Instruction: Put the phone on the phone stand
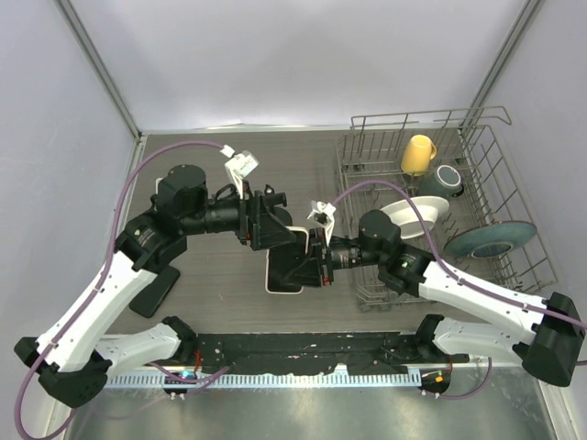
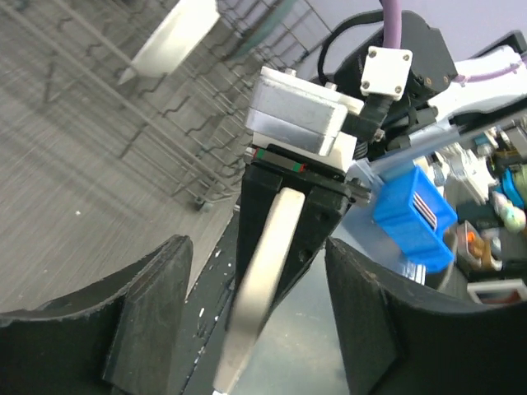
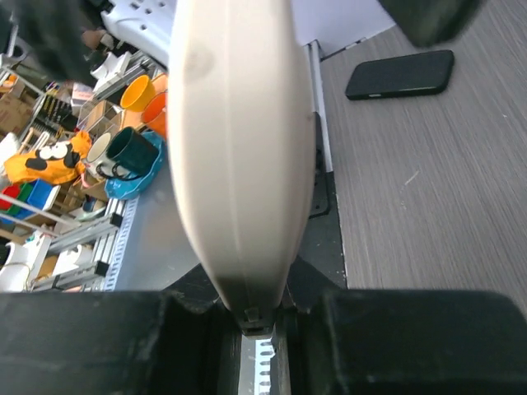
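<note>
The white phone stand (image 1: 276,283) is held above the table's middle. My right gripper (image 1: 310,262) is shut on it; in the right wrist view the stand (image 3: 239,148) fills the gap between the black fingers, right gripper (image 3: 256,317). My left gripper (image 1: 278,229) is open, its two fingers on either side of the stand's thin edge (image 2: 265,255) without touching it, left gripper (image 2: 258,251). The black phone (image 1: 153,291) lies flat on the table at the left, beside the left arm; it also shows in the right wrist view (image 3: 400,75).
A wire dish rack (image 1: 367,147) stands at the back right with a yellow cup (image 1: 418,154), a dark mug (image 1: 448,180), a white plate (image 1: 410,218) and a teal plate (image 1: 490,240). The black base rail (image 1: 303,348) runs along the near edge.
</note>
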Robot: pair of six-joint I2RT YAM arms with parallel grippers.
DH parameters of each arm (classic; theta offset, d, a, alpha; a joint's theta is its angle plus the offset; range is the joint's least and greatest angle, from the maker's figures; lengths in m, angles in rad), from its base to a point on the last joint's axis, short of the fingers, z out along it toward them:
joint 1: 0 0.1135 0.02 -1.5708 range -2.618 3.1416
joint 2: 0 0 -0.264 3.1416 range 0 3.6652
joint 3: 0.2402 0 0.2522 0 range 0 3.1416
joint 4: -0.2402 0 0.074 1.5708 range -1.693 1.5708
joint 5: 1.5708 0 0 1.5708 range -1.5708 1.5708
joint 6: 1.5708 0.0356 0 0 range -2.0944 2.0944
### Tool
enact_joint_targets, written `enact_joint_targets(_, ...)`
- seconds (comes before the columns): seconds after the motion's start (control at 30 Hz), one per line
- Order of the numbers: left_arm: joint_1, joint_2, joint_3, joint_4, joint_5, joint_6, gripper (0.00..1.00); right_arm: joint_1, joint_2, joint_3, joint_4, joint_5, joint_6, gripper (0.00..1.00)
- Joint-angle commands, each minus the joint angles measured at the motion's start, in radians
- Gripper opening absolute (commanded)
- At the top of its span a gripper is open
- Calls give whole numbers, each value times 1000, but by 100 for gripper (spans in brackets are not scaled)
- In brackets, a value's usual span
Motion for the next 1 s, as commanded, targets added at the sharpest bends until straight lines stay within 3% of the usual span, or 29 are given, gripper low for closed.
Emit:
enact_joint_targets(0.0, 2, 36, 3, 102, 235, -15, 63, 2, -84, 12, 120, -91, -32, 0)
enact_joint_targets(0.17, 2, 38, -11, 105, 305, 11, 39, 2, -80, 18, 120, -88, -35, 0)
enact_joint_targets(0.27, 2, 35, -23, 114, 310, 15, 37, 2, -64, 27, 122, -88, -29, 0)
enact_joint_targets(0.37, 2, 50, -15, 105, 331, 34, 46, 1, -54, 36, 126, -84, -26, 0)
enact_joint_targets(0.47, 2, 70, 3, 57, 329, 67, 45, 0, -37, 53, 123, -87, -26, 0)
enact_joint_targets(0.73, 1, 82, 41, -4, 300, 109, 0, 2, -3, 75, 163, -90, 8, 0)
enact_joint_targets(0.77, 1, 78, 45, -12, 278, 112, 0, 1, -1, 79, 156, -78, 11, 1)
enact_joint_targets(0.83, 1, 56, 52, -45, 167, 115, 0, 1, -4, 86, 123, -13, -4, 18)
enact_joint_targets(0.87, 1, 45, 55, -59, 120, 112, 0, 1, -6, 90, 67, 34, -13, 41)
enact_joint_targets(0.97, 1, -7, 72, -124, -125, 107, 0, 2, -34, 76, -28, 263, -30, 71)
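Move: The phone hangs steeply in the right hand, pinched by its lower right edge; its middle is about 2 cm ahead, 2 cm left and 3 cm above that hand. From the open left hand the phone's middle is roughly 3 cm back, 2 cm right and 5 cm below. The phone stand is about 15 cm ahead of the left hand, 3 cm left and some 25 cm below. Back by about 3 cm and slightly right, turning some 15 degrees clockwise, the left hand works its open fingers over the phone's upper end and closes them to pinch it, then eases forward a little. The right hand draws slightly back and up and keeps its grip meanwhile, then opens its fingers at the very end as it comes forward again. ##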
